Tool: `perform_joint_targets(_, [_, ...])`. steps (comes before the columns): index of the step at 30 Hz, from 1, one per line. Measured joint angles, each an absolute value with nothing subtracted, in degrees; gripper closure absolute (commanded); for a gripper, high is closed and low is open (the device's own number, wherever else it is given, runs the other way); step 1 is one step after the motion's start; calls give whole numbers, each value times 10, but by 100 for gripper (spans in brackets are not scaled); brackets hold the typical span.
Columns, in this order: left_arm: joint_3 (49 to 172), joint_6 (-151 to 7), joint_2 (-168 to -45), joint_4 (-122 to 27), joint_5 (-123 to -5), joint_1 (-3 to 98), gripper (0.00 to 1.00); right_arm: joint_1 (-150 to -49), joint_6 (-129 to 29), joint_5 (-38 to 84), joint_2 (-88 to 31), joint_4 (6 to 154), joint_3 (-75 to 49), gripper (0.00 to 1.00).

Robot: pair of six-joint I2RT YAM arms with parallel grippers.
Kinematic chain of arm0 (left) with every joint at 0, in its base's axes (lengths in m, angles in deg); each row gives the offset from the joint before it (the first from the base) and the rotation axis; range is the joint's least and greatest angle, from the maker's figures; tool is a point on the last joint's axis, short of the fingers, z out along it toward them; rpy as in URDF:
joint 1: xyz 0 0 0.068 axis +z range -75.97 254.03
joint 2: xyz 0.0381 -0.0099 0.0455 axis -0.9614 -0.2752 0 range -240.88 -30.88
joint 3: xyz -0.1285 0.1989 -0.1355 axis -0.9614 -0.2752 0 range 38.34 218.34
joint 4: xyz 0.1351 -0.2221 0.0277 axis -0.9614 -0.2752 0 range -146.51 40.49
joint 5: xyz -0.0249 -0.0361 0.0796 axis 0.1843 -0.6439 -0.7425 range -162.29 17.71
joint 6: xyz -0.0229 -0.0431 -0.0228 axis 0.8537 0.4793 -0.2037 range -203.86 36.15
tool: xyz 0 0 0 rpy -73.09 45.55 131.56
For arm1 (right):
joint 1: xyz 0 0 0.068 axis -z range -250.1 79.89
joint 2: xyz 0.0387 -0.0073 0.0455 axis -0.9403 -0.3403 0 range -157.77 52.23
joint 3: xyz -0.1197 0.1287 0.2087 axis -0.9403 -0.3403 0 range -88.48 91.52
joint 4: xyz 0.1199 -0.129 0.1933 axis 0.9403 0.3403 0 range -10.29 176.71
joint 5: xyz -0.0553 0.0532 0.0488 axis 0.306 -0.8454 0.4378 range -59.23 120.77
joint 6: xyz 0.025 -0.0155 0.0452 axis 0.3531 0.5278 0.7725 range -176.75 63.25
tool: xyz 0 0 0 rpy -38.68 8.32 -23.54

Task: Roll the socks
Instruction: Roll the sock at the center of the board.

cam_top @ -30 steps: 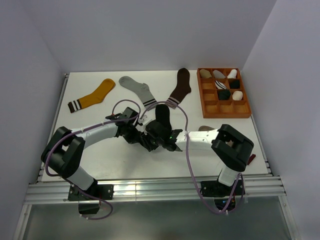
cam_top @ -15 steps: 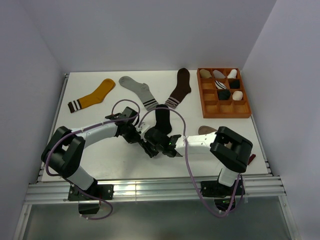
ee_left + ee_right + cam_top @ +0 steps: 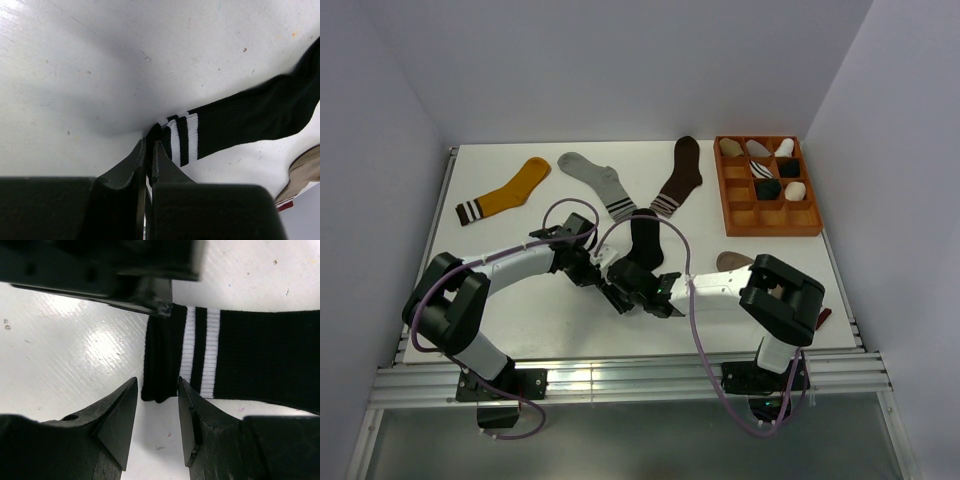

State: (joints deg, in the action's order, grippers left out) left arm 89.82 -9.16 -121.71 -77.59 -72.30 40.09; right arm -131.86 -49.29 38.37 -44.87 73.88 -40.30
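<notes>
The black sock with white cuff stripes [image 3: 645,240] lies flat mid-table, cuff towards the arms. My left gripper [image 3: 603,272] is shut on the cuff's edge; in the left wrist view its fingers [image 3: 149,142] pinch the black fabric beside the stripes [image 3: 182,137]. My right gripper [image 3: 628,288] stands open at the other cuff corner. In the right wrist view its jaws [image 3: 157,382] straddle the cuff's end [image 3: 160,360] without closing on it, and the left gripper's finger [image 3: 150,295] shows above. A taupe sock [image 3: 728,260] lies partly under the right arm.
A mustard-yellow sock [image 3: 510,190], a light grey sock [image 3: 595,180] and a dark brown sock [image 3: 680,175] lie along the back of the table. A wooden divided tray [image 3: 765,222] at the back right holds several rolled socks.
My right gripper has barely moved and still sits at the cuff. The left gripper has kept its hold.
</notes>
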Motion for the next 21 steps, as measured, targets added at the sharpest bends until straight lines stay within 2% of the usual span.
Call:
perform_joint_targets(4, [898, -92, -1217, -776, -721, 401, 100, -1333, -500, 403, -449, 733, -403, 55])
perform_joint_targets(9, [898, -92, -1217, -776, -721, 401, 100, -1345, -507, 421, -452, 731, -403, 64])
perform_joint_targets(12, [898, -92, -1217, -776, -721, 401, 100, -1349, -509, 430, -456, 730, -403, 74])
perform_joint_targets(13, [898, -92, -1217, -776, -721, 401, 100, -1350, -509, 435, -457, 730, -403, 82])
perform_joint_targets(17, [898, -91, -1217, -773, -721, 401, 100, -1351, -509, 447, -463, 729, -402, 100])
perform_joint_targets(21, [894, -89, -1217, -763, -721, 402, 99, -1351, -506, 450, -465, 729, -401, 100])
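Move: The black sock's near cuff corner lies between the right hand's half-open fingers, practically level with them and roughly 1 cm below. The far cuff corner, held by the left hand, is about 5 cm ahead and 5 cm to the left. The black sock's foot lies some 17 cm ahead and 7 cm right, and the grey sock's striped cuff about 25 cm straight ahead. From the left hand, the near corner is some 5 cm back and 5 cm right. The right hand stays almost in place at the near cuff corner, easing barely half a centimetre back and left before settling about half a centimetre lower, while its fingers swing out by some 5 degrees and close from nearly half open to shut, pinching the black cuff's edge beside the white stripes. The left hand holds still with its fingers shut on the far corner, keeping the cuff edge spanned between the two grippers. ##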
